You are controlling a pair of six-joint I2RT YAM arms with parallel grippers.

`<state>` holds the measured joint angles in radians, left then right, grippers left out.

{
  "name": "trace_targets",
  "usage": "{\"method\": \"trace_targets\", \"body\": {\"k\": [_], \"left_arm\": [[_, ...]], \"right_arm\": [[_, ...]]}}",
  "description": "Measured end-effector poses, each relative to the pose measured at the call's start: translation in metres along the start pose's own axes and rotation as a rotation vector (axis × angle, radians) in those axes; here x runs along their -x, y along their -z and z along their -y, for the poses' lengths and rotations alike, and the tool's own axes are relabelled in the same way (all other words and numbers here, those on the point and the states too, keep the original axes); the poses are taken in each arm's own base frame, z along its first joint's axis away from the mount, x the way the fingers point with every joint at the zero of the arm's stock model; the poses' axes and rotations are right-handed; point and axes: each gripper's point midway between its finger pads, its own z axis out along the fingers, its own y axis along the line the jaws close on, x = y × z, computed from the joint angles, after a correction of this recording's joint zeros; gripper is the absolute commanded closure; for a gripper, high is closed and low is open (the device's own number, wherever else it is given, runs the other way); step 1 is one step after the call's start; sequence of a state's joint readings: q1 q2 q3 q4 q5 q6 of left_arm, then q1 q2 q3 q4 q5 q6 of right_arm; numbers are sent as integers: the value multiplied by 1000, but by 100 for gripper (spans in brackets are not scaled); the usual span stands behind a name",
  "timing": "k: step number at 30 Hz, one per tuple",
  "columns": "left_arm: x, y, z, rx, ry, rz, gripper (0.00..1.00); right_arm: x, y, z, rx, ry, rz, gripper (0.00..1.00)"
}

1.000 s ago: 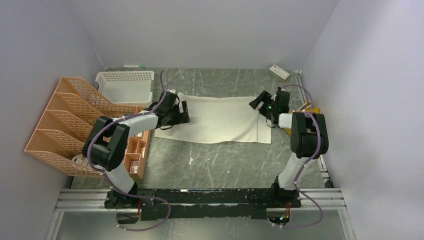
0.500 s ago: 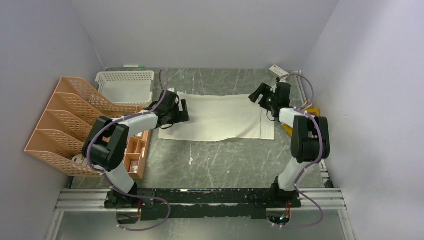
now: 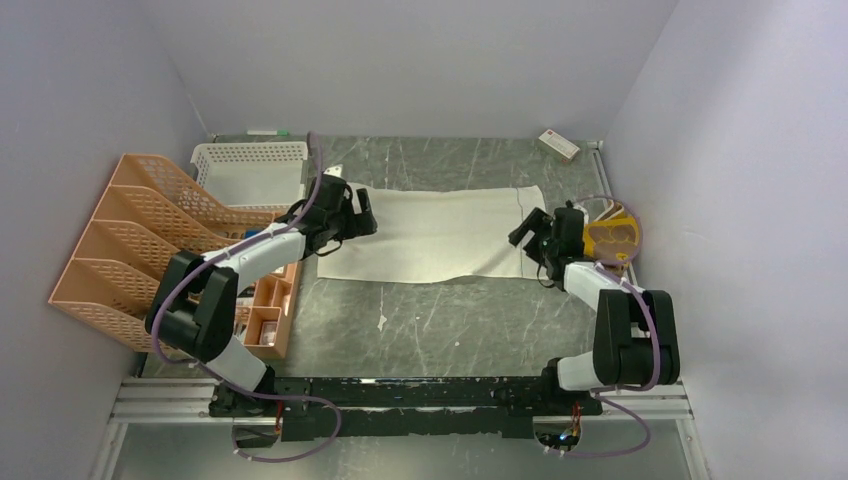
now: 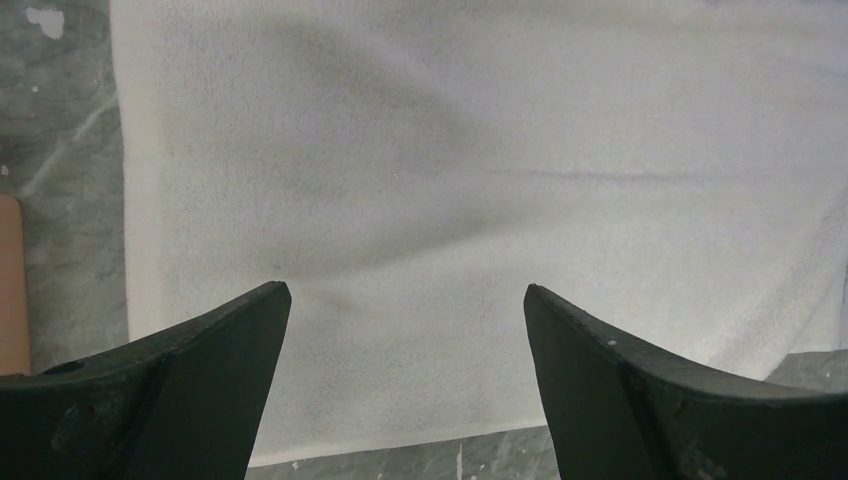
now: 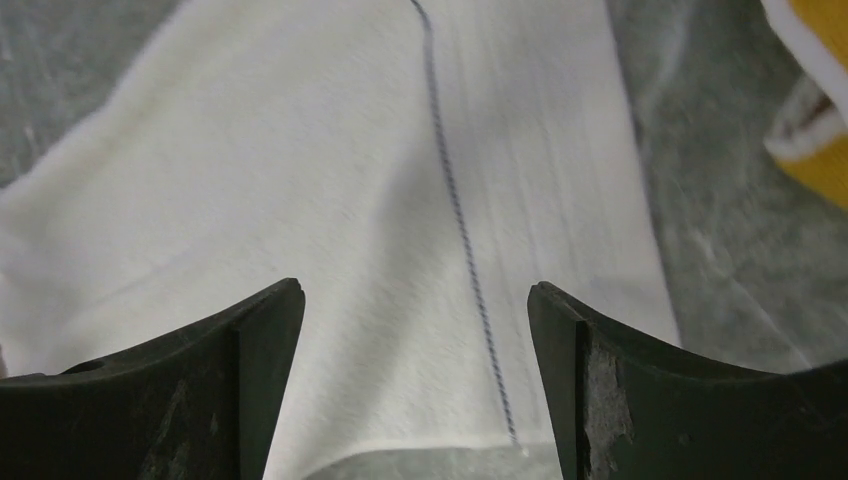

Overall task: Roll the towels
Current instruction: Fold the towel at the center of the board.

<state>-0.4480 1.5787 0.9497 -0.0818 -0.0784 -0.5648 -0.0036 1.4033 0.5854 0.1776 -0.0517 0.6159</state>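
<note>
The off-white towel (image 3: 440,235) lies spread flat across the middle of the table, with a dark stitched line (image 5: 460,220) near its right end. My left gripper (image 3: 362,218) hovers open over the towel's left end; its jaws (image 4: 406,295) frame bare cloth (image 4: 450,150) just inside the near edge. My right gripper (image 3: 524,238) hovers open over the towel's near right corner (image 5: 415,290), with the stitched line running between the fingers. A yellow bin with things in it stands at the right edge of the table, and part of it shows in the right wrist view (image 5: 815,100).
An orange file rack (image 3: 130,240) and a white perforated basket (image 3: 250,170) stand at the left. A small orange compartment tray (image 3: 270,310) sits beside the left arm. A white-and-red box (image 3: 558,144) lies at the far right corner. Walls close in on three sides.
My right gripper has moved from the towel's far right corner to its near right corner, uncovering the yellow towel. The towel's right end now lies straighter. The left gripper shifted slightly.
</note>
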Motion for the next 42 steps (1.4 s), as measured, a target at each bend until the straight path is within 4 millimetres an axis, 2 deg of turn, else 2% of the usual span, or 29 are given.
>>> {"method": "trace_targets", "body": {"k": [5, 7, 15, 16, 19, 22, 24, 27, 29, 31, 37, 42], "left_arm": [[-2, 0, -6, 17, -35, -14, 1], [4, -5, -9, 23, -63, -29, 1], [68, -36, -27, 15, -131, 19, 3], [80, -42, -28, 8, -151, 30, 4], [98, -63, -30, -15, -209, 37, 7], [94, -82, -38, -46, -237, 12, 17], [83, -94, -46, -71, -236, -27, 19], [70, -108, -67, -88, -212, -76, 19], [71, -115, -82, -85, -194, -85, 18], [77, -117, -90, -77, -187, -77, 17], [106, -120, -97, -61, -189, 13, 19], [125, -123, -98, -42, -186, 98, 29]], "right_arm": [[-16, 1, 41, -73, -94, -50, 17], [-9, 1, 50, -62, -151, -34, 17], [3, 3, 64, -24, -266, 2, 20], [3, 4, 64, -22, -267, 2, 20], [1, 7, 63, -31, -240, -7, 20], [4, 14, 52, -45, -162, -2, 19], [21, 18, 35, -33, -101, 30, 19], [66, 21, 11, -3, -50, 122, 19], [91, 22, 0, 14, -38, 174, 19], [102, 21, -7, 33, -34, 196, 19], [86, 5, -2, 32, -39, 131, 19], [79, 1, -3, 40, -38, 106, 20]]}}
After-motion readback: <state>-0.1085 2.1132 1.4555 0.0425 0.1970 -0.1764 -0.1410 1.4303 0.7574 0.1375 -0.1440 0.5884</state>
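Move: The towel's far-left corner lies about 17 cm ahead of the left hand, 8 cm to its left and 7 cm below, with the white basket's middle some 36 cm left and 17 cm ahead of that hand. The towel's near-right corner is about 12 cm back, 6 cm right and 4 cm below the right hand; its far-right corner is roughly 17 cm ahead and 5 cm right, the yellow cloth about 25 cm right and level. Towards the towel's far-left corner the left hand reaches some 18 cm forward and 9 cm left, dipping about 7 cm on the way, then rising slightly while its fingers close part-way over the corner. Along the towel's right end the right hand sinks and sweeps about 5 cm right and slightly back, then lifts clear about 8 cm and shifts forward, fingers staying open. ##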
